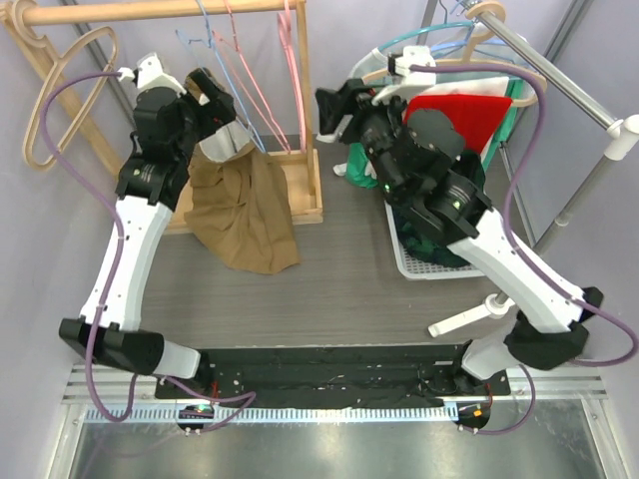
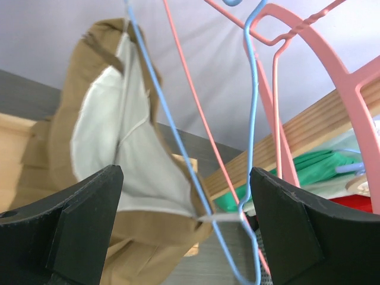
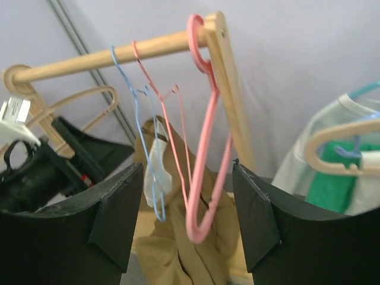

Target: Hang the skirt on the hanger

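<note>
The tan skirt with a white lining hangs in a bunch from the wooden rack and drapes onto the table. In the left wrist view the skirt is joined by a thin white loop to the blue wire hanger. That hanger hangs from the wooden rod. My left gripper is open right at the skirt's top, its jaws wide apart and holding nothing. My right gripper is open and faces the pink plastic hanger without touching it.
A pink wire hanger hangs between the blue and pink plastic ones. A beige hanger hangs at the rack's left end. At the right, a white basket of clothes sits under a metal rail with a red garment.
</note>
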{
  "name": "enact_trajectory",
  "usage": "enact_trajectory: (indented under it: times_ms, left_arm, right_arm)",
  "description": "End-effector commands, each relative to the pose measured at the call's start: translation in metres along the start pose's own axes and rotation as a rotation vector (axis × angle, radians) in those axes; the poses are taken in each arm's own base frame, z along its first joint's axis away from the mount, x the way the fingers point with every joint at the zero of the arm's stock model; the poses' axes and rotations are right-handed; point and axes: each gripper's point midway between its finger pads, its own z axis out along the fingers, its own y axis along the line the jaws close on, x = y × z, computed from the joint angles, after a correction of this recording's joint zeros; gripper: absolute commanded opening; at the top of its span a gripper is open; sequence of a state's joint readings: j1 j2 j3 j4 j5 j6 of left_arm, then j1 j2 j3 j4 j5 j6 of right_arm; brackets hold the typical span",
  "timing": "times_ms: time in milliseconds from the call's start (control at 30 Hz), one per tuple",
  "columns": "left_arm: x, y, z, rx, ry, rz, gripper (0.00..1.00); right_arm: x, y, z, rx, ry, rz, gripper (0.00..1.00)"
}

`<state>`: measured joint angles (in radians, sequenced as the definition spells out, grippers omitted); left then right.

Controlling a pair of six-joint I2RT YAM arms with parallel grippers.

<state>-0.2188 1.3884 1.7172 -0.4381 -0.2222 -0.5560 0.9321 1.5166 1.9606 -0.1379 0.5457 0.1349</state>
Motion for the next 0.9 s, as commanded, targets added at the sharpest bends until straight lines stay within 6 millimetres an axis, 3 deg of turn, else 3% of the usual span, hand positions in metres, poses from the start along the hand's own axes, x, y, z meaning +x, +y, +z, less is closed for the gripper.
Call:
enact_trajectory:
  times_ms: [0,33,100,133,333,400,433,500,533,600,633,733,867]
  left_arm:
    - [-0.029,-0.036,0.019,0.145,-0.088,-0.077,0.91]
    - [-0.028,-0.038,0.026,0.155,-0.086,-0.083,0.91]
    - [-0.033,-0.044,0.032,0.176,-0.108,-0.095,0.90]
    - [-0.032,-0.046,0.038,0.178,-0.108,-0.096,0.90]
    - [-0.031,-0.047,0.052,0.176,-0.119,-0.094,0.85]
    - [-0.029,-0.041,0.056,0.142,-0.114,-0.086,0.72]
    - [-0.025,-0.037,0.057,0.123,-0.101,-0.080,0.60]
    - [-0.026,-0.031,0.056,0.094,-0.109,-0.078,0.51]
    - [-0.022,-0.028,0.056,0.084,-0.102,-0.078,0.39]
    - [-0.022,-0.027,0.052,0.086,-0.102,-0.076,0.27]
    - [-0.023,-0.027,0.050,0.082,-0.105,-0.074,0.15]
    - [-0.028,-0.019,0.045,0.046,-0.119,-0.055,0.01]
    - [-0.038,-0.002,0.034,-0.033,-0.128,-0.027,0.00]
  right_arm:
    - [0.036,-0.036,-0.029,0.110,0.117,-0.025,0.66]
    - [0.052,-0.044,-0.036,0.123,0.155,-0.043,0.66]
    - [0.051,-0.054,-0.048,0.146,0.164,-0.036,0.66]
    - [0.067,-0.061,-0.053,0.161,0.204,-0.053,0.66]
    - [0.088,-0.092,-0.072,0.243,0.274,-0.071,0.66]
    - [0.093,-0.099,-0.075,0.259,0.285,-0.074,0.66]
    - [0.090,-0.105,-0.077,0.274,0.283,-0.075,0.66]
    - [0.090,-0.110,-0.081,0.289,0.284,-0.071,0.66]
    - [0.090,-0.113,-0.082,0.294,0.284,-0.071,0.66]
    - [0.087,-0.120,-0.087,0.309,0.278,-0.067,0.65]
    - [0.087,-0.123,-0.088,0.315,0.280,-0.068,0.65]
    - [0.087,-0.138,-0.095,0.364,0.281,-0.068,0.65]
    - [0.100,-0.166,-0.101,0.426,0.311,-0.056,0.64]
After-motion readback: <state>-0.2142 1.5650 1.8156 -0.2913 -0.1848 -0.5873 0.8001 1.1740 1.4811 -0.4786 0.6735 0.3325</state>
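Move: The near shoulder wire of the blue hanger, which hangs on the rail with the skirt, lies about 7 cm ahead of the left hand and 4 cm to its right, at its height. The skirt's white lining is roughly 7 cm ahead, 4 cm left and 10 cm lower; the thin pink hanger is some 8 cm ahead and 7 right, the broad pink one 8 ahead and 13 right. From the right hand that blue wire is about 13 cm ahead, 18 left and 11 lower. Forward and a little to its right, about 6 cm, the left hand brings its open fingers around the blue hanger's near shoulder wire, stops, shuts on the wire just below the neck, then eases slightly left and back. Meanwhile the empty right hand sinks some 16 cm and swings off to its right, away from the hanger, tipping down about 20 degrees with its fingers still open. ##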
